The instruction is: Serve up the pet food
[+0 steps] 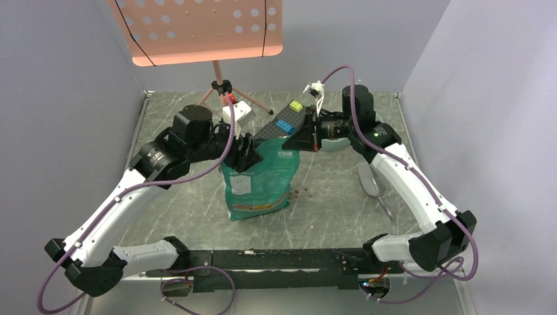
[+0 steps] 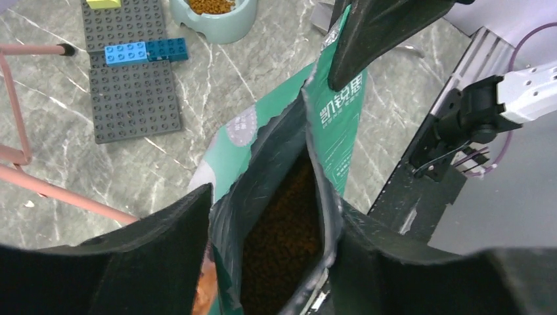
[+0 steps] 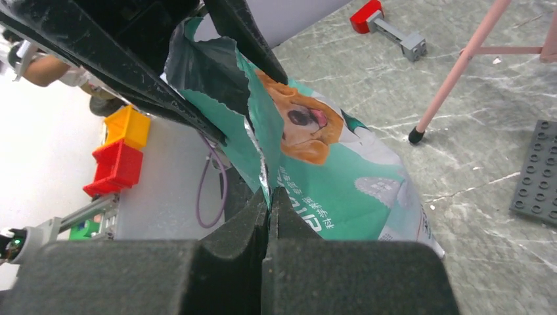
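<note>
The teal-green bag (image 1: 257, 185) stands upright mid-table with its top torn open. Looking down its mouth in the left wrist view, I see dark brown pet food (image 2: 282, 243) inside. My left gripper (image 2: 276, 200) is open, one finger on each side of the bag's mouth; in the top view the left gripper (image 1: 246, 152) sits at the bag's upper left. My right gripper (image 3: 269, 197) is shut on the bag's (image 3: 341, 190) top edge, at its upper right corner, where the right gripper (image 1: 307, 136) shows from above. More pet food (image 2: 210, 5) fills the pale bowl (image 2: 217, 26). A few pellets (image 1: 302, 192) lie loose on the table.
A grey baseplate (image 2: 134, 92) with blue bricks (image 2: 144, 51) lies behind the bag, a yellow-green brick (image 1: 296, 105) at its far end. A pink stand (image 1: 217, 72) and a red and grey brick piece are at the back. A grey scoop-like thing (image 1: 371, 180) lies to the right.
</note>
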`<state>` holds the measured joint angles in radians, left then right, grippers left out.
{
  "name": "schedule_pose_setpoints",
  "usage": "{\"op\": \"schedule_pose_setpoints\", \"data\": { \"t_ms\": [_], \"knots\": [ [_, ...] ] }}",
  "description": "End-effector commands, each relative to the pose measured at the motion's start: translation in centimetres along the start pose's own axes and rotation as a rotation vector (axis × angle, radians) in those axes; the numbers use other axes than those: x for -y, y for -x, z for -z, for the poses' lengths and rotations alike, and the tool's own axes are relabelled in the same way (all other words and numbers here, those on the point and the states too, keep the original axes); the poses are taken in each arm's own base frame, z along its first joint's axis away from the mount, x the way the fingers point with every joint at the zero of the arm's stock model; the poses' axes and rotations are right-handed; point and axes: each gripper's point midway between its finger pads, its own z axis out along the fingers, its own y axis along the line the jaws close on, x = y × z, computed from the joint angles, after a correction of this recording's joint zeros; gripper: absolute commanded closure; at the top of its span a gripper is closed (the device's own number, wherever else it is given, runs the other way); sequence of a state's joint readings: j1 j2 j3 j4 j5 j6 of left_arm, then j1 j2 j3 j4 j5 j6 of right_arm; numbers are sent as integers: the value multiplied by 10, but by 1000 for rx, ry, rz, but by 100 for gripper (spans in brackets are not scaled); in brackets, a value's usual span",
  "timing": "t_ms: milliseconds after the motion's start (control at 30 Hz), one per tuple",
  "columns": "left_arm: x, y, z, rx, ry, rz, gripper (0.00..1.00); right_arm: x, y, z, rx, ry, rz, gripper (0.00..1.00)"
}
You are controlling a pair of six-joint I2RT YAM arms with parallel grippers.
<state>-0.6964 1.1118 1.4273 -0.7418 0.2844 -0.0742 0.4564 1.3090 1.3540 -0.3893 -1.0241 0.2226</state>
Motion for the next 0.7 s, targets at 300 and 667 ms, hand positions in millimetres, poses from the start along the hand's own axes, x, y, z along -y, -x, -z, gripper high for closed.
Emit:
{"op": "schedule_pose_setpoints", "data": {
  "t_ms": [300, 667],
  "knots": [
    [-2, 15, 31, 150, 45, -69, 100, -18, 19, 15, -26, -69, 216, 82],
    [7, 18, 26, 130, -13, -75, 100, -14, 18, -35, -242, -233, 364, 28]
  ]
}}
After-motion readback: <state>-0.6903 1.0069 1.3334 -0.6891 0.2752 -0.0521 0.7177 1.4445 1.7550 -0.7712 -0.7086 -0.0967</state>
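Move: The pet food bag's gaping mouth is already between the left hand's open fingers, its middle about 2 cm to the right and 1 cm ahead, a couple of centimetres lower. From the right hand, still pinching the right end of the rim, that middle lies some 5 cm left and 1 cm back. The brick board is on the table about 27 cm ahead of the right hand, the double bowl 26 cm ahead and 23 cm right; both are roughly 30 cm lower. The bag's rim is pinched shut by the left fingers, which close around it and then ease about 1.5 cm to the left and slightly back, keeping hold. Once they have it, the right fingers let go of the right end, open wide and shift about 4.5 cm left towards the left hand, rising 3 cm and edging back, the wrist turning some 20 degrees as the fingertips dip. ##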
